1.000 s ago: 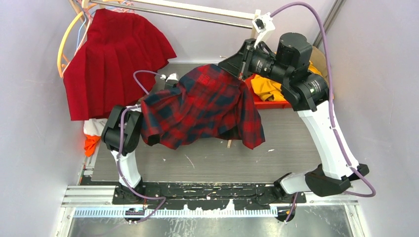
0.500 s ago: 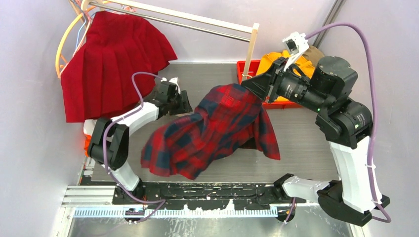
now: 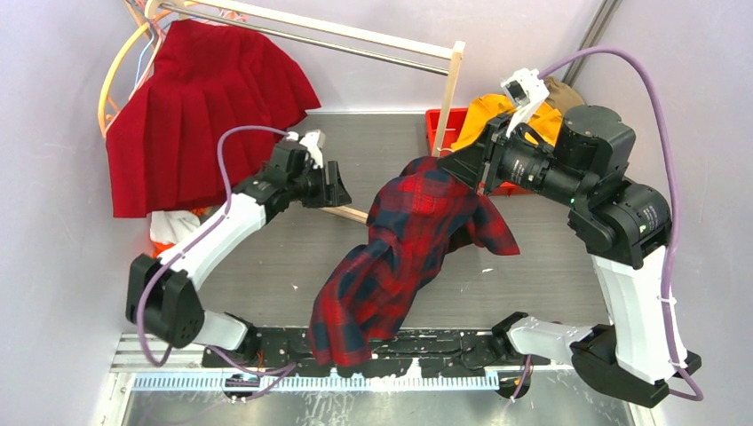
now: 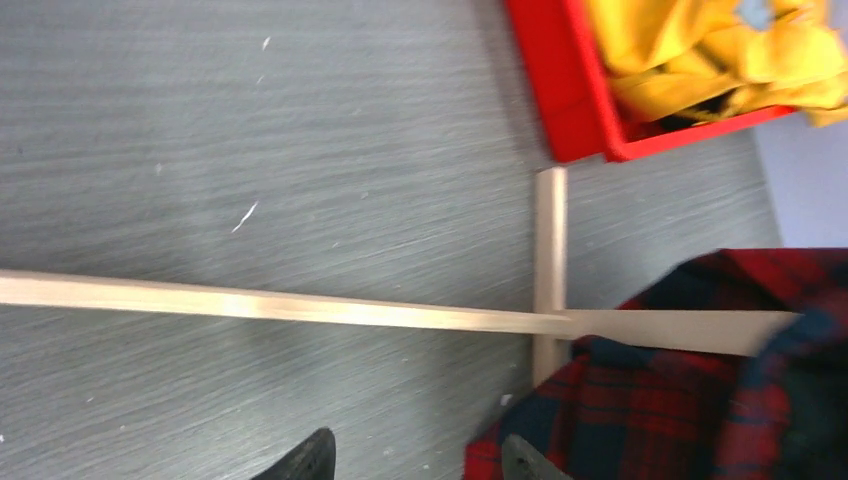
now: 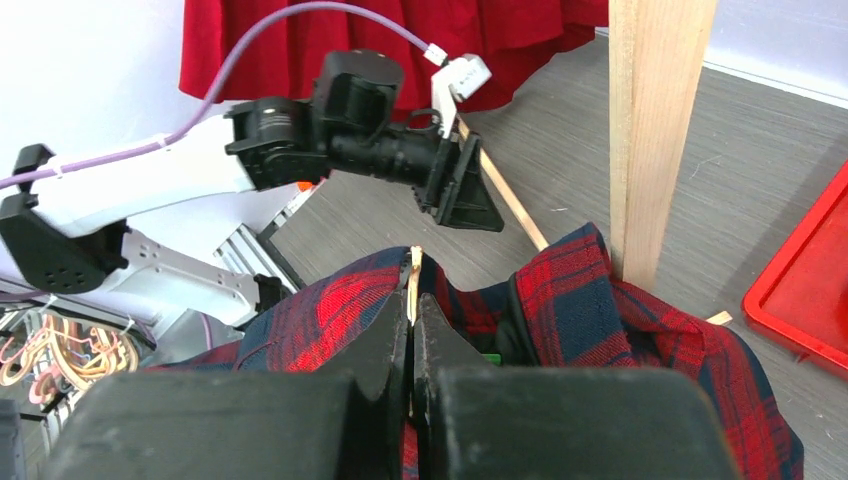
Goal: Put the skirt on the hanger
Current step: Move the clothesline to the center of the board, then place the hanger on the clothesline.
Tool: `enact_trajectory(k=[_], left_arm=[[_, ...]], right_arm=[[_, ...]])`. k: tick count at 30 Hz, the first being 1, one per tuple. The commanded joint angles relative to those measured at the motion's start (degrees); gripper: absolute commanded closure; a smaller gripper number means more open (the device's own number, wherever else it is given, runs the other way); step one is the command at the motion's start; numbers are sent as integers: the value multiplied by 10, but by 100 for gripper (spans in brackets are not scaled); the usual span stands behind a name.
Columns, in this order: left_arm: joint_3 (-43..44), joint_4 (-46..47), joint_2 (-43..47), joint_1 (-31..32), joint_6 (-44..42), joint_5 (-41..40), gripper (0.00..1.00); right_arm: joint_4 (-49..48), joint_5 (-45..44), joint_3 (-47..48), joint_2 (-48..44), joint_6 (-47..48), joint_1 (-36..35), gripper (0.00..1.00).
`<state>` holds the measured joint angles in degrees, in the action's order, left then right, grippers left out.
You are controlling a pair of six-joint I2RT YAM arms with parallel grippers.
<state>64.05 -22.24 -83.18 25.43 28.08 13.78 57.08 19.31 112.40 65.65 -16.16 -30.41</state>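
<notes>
The bright-red pleated skirt (image 3: 200,115) hangs from the rail at the far left, and its hem (image 5: 430,40) shows in the right wrist view. My right gripper (image 3: 463,166) (image 5: 411,300) is shut on a thin cream strip (image 5: 412,272) that looks like part of the hanger. A red-and-black plaid shirt (image 3: 400,253) (image 5: 330,305) hangs from that grip and hides the rest of the hanger. My left gripper (image 3: 335,191) (image 4: 415,465) is open and empty. It hovers over the table just left of the shirt (image 4: 680,400), well right of the skirt.
A wooden rack stands on the table with a post (image 3: 450,93) (image 5: 655,130) and a floor bar (image 4: 300,305). A red bin (image 3: 444,120) (image 4: 570,90) holds yellow cloth at the back right. Orange and yellow hangers (image 3: 115,75) dangle beside the skirt. White and orange cloth (image 3: 169,235) lies below the skirt.
The left arm has come out from under the plaid shirt and risen higher above the table, its jaws open. The right arm swung right, and the shirt now trails down to the near edge.
</notes>
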Motion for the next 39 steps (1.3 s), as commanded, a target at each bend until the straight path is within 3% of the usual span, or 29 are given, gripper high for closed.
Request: enact_trajectory(k=[1,10,13,18,39], left_arm=[[47,-57,89,21,-23,14,37],[105,-156,231,37,-44,-13,28],[134,-176,251,37,-51,14,26],[184,-227,260,42,-59,45,15],[191,-216,267,114,-102,147,14]], right_arm=[[-83,9,11,0,-2,0,99],[-136,41,-47,9,-25,-1,99],[-155,52,-63,13,-34,-1,99],[-177,56,-82,26,-39,-12,99],[-196,-9,-60,103,-30,-96,99]])
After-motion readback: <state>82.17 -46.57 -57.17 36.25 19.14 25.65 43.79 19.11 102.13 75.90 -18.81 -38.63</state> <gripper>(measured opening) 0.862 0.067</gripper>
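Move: The right hand already holds the plaid skirt's hanger by the hook. From it the rod's middle lies about 16 cm ahead, 19 to the left and some 6 higher; the rod's right end is 13 ahead, 1 to the right. From the left hand the plaid skirt's waistband is about 15 cm back, 14 right and 23 above; the rack's bottom bar passes 4 ahead, 14 below, and the red skirt hangs 3 ahead, 21 left, 18 above. Keeping its pinch on the hanger hook, the right hand carries the plaid skirt about 9 cm left while sinking some 7 and easing forward 5. The left hand leaves the bottom bar's level, rising about 20 cm and drawing back; after the rise it keeps drawing back level, towards the waistband. Its fingers open wide, tip up some 20 degrees and swing clockwise; they end close beside the cloth, contact unclear. ##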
